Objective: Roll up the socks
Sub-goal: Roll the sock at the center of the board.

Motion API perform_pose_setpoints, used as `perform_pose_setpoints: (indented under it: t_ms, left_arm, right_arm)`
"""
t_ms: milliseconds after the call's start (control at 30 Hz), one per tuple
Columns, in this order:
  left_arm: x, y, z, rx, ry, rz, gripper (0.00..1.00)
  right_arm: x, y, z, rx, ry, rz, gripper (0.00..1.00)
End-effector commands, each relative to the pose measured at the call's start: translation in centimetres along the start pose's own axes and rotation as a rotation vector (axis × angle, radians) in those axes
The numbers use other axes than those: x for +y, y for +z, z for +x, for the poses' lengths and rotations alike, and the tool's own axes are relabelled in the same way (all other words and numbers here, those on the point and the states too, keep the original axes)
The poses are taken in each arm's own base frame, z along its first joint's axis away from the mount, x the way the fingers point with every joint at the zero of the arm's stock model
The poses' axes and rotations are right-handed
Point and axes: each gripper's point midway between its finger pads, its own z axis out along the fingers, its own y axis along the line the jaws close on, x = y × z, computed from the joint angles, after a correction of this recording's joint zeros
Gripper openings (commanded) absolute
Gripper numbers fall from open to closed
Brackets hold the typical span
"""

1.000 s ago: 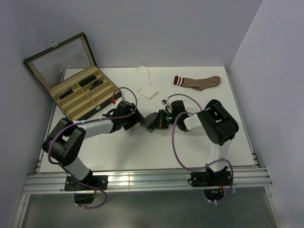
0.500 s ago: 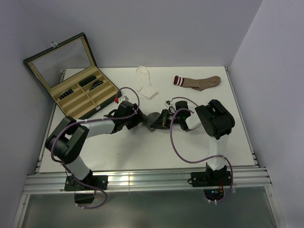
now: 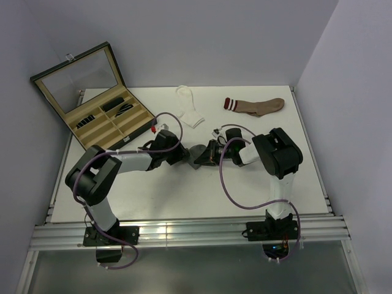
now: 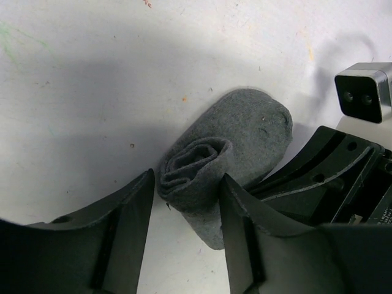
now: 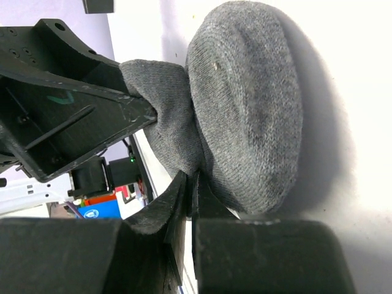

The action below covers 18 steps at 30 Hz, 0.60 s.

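Note:
A dark grey sock (image 3: pixel 196 154) lies mid-table, half rolled. The left wrist view shows its rolled end (image 4: pixel 196 168) facing my left gripper (image 4: pixel 187 179). That gripper is open and straddles the roll: the right finger (image 4: pixel 245 220) touches the fabric, while a thin gap separates the left finger (image 4: pixel 131 214) from it. From the other side my right gripper (image 5: pixel 191 182) is shut on a fold of the same sock (image 5: pixel 251 98). Seen from above, the left gripper (image 3: pixel 183 155) and right gripper (image 3: pixel 207 153) face each other across it. A white sock (image 3: pixel 190 113) lies flat behind them.
A brown sock with red-striped cuff (image 3: pixel 255 106) lies at the back right. An open case with a glass lid (image 3: pixel 101 107) stands at the back left, holding small dark items. The right arm's cable (image 3: pixel 223 184) loops over the table.
My left gripper has slid right onto the sock's rolled end, and its jaws have narrowed round it. The right gripper shifted slightly right and back, still pinching the sock.

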Motion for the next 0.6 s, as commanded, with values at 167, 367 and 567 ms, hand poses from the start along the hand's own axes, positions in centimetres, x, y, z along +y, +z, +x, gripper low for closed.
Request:
perform_pose_setpoints:
  t_ms: [167, 367, 567]
  left_arm:
    - [0.8, 0.9, 1.3, 0.047, 0.039, -0.058, 0.38]
    - [0.9, 1.4, 1.7, 0.064, 0.055, -0.087, 0.25]
    - [1.5, 1.2, 1.4, 0.062, 0.092, -0.149, 0.11]
  right_arm:
    - [-4.4, -0.5, -0.4, -0.036, -0.016, 0.22, 0.13]
    - [-3.9, -0.9, -0.5, -0.047, -0.095, 0.287, 0.24]
    - [-2.4, -2.1, -1.1, -0.116, -0.246, 0.39, 0.38]
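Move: The rolled end of the gray sock lies between the left hand's half-open fingers, roughly 1 cm ahead, 1 cm right and 1 cm below. It is about 1 cm ahead, 2 cm left and level with the right fingertips, which still pinch the sock beside it. The white sock lies some 18 cm ahead and 2 cm right of the left hand; the open box's middle is about 11 cm ahead and 26 cm left of that hand. The left fingers edge about 1 cm right and pinch the roll as the right fingers open, tilting some 15 degrees. ##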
